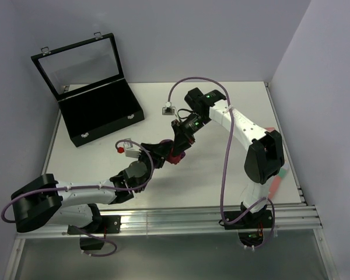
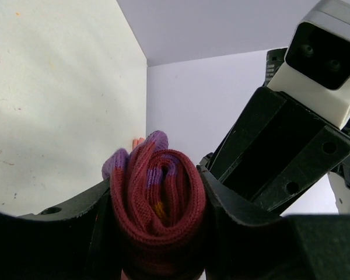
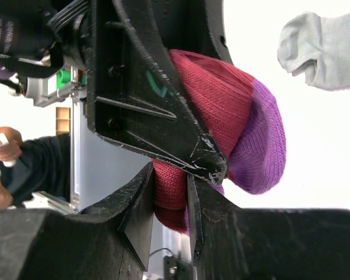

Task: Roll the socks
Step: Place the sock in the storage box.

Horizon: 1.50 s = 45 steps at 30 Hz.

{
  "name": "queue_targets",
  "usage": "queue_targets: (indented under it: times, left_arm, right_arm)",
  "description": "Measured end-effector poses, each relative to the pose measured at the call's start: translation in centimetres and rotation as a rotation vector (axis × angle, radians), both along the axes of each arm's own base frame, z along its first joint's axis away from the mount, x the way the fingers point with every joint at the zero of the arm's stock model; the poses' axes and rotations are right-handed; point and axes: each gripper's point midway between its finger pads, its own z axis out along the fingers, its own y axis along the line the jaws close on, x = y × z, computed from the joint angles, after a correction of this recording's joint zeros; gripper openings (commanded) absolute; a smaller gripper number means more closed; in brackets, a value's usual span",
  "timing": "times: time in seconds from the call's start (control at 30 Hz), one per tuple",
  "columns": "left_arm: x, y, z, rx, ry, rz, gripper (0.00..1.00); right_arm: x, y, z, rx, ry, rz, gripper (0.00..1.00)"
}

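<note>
The long magenta-red sock (image 1: 174, 156) is rolled into a bundle at the table's middle. Its purple heel and a bit of orange show in the left wrist view (image 2: 163, 201). My left gripper (image 1: 163, 157) is shut on the roll, one finger on each side (image 2: 156, 182). My right gripper (image 1: 178, 147) comes from the far side and is shut on a fold of the same sock (image 3: 170, 182). The sock's red body and purple heel bulge out beyond the left finger (image 3: 233, 111). The grey ankle sock (image 3: 321, 49) lies flat on the table beyond the roll; in the top view it is hidden.
An open black case (image 1: 102, 114) with a clear lid stands at the back left. A salmon-pink sock with teal (image 1: 278, 179) lies at the right edge, under my right arm. The small grey thing at the end of the purple cable is my right wrist camera.
</note>
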Motion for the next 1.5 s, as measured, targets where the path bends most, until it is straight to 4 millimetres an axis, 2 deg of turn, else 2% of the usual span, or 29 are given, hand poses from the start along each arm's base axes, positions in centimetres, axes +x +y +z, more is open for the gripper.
queue_targets:
  times: [0.17,0.27,0.43,0.6,0.63,0.67,0.73,0.83,0.97,1.03,1.13,1.2,1.3,1.4,1.5]
  left_arm:
    - [-0.3,0.4,-0.4,0.052,0.018,-0.010,0.00]
    - [-0.4,0.9,0.5,0.068,0.016,-0.016,0.00]
    - [1.3,3.6,2.2,0.113,0.016,0.053,0.00]
    - [3.2,6.7,3.7,0.159,0.029,0.124,0.00]
    - [3.6,7.4,4.0,0.173,0.036,0.139,0.00]
    - [4.0,8.0,4.2,0.186,0.039,0.152,0.01]
    - [5.3,9.7,5.0,0.208,0.049,0.196,0.00]
    - [8.0,12.9,6.7,0.244,0.058,0.280,0.00]
    - [12.1,17.6,8.6,0.264,0.063,0.388,0.00]
    - [14.0,20.2,8.1,0.272,0.089,0.432,0.00]
    - [16.1,22.8,6.2,0.292,0.151,0.485,0.00]
    - [17.7,23.4,4.9,0.309,0.195,0.494,0.00]
    - [19.9,23.3,4.2,0.310,0.226,0.497,0.00]
    - [22.0,23.8,4.4,0.288,0.251,0.519,0.00]
    - [23.7,25.2,4.5,0.249,0.281,0.567,0.00]
  right_arm:
    - [-0.2,0.2,-0.3,-0.066,-0.014,-0.065,0.37]
    - [0.0,0.1,0.8,-0.088,-0.097,-0.121,0.44]
    - [1.2,-0.8,2.8,-0.098,-0.207,-0.219,0.49]
    - [2.5,-1.8,3.1,-0.142,-0.280,-0.313,0.50]
    - [2.9,-2.0,3.0,-0.153,-0.298,-0.331,0.68]
    - [3.2,-2.2,3.0,-0.166,-0.307,-0.353,0.79]
    - [4.0,-3.0,2.8,-0.195,-0.354,-0.401,0.87]
    - [5.3,-4.6,3.1,-0.227,-0.430,-0.477,0.86]
    - [6.7,-6.6,4.6,-0.234,-0.509,-0.568,0.84]
    - [7.3,-7.6,5.0,-0.241,-0.532,-0.604,0.84]
    - [8.3,-9.1,5.3,-0.262,-0.564,-0.652,0.85]
    - [9.1,-10.4,5.1,-0.284,-0.589,-0.686,0.85]
    - [10.2,-11.9,4.9,-0.310,-0.618,-0.713,0.84]
    - [11.4,-13.3,4.7,-0.324,-0.636,-0.728,0.84]
    - [13.3,-15.6,5.3,-0.330,-0.642,-0.777,0.85]
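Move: The left hand holds the rolled red sock, its end still pinched by the right fingers. The storage box's middle lies about 32 cm ahead of the left hand, 33 cm to its left and 17 cm below. The grey sock lies roughly 9 cm ahead, 11 cm left and 20 cm below the left hand. From the right hand, the box is about 36 cm ahead, 35 cm left and 17 cm below. Forward and left in a sweep of some 35 cm, the left arm carries the gripped sock roll over the storage box, rising about 8 cm, then sinking 4, while turning roughly 30 degrees counter-clockwise. The right fingers open wide, freeing the sock; that hand backs off rightward and forward some 20 cm, rising about 5 and swinging clockwise to point forward-left and down. ##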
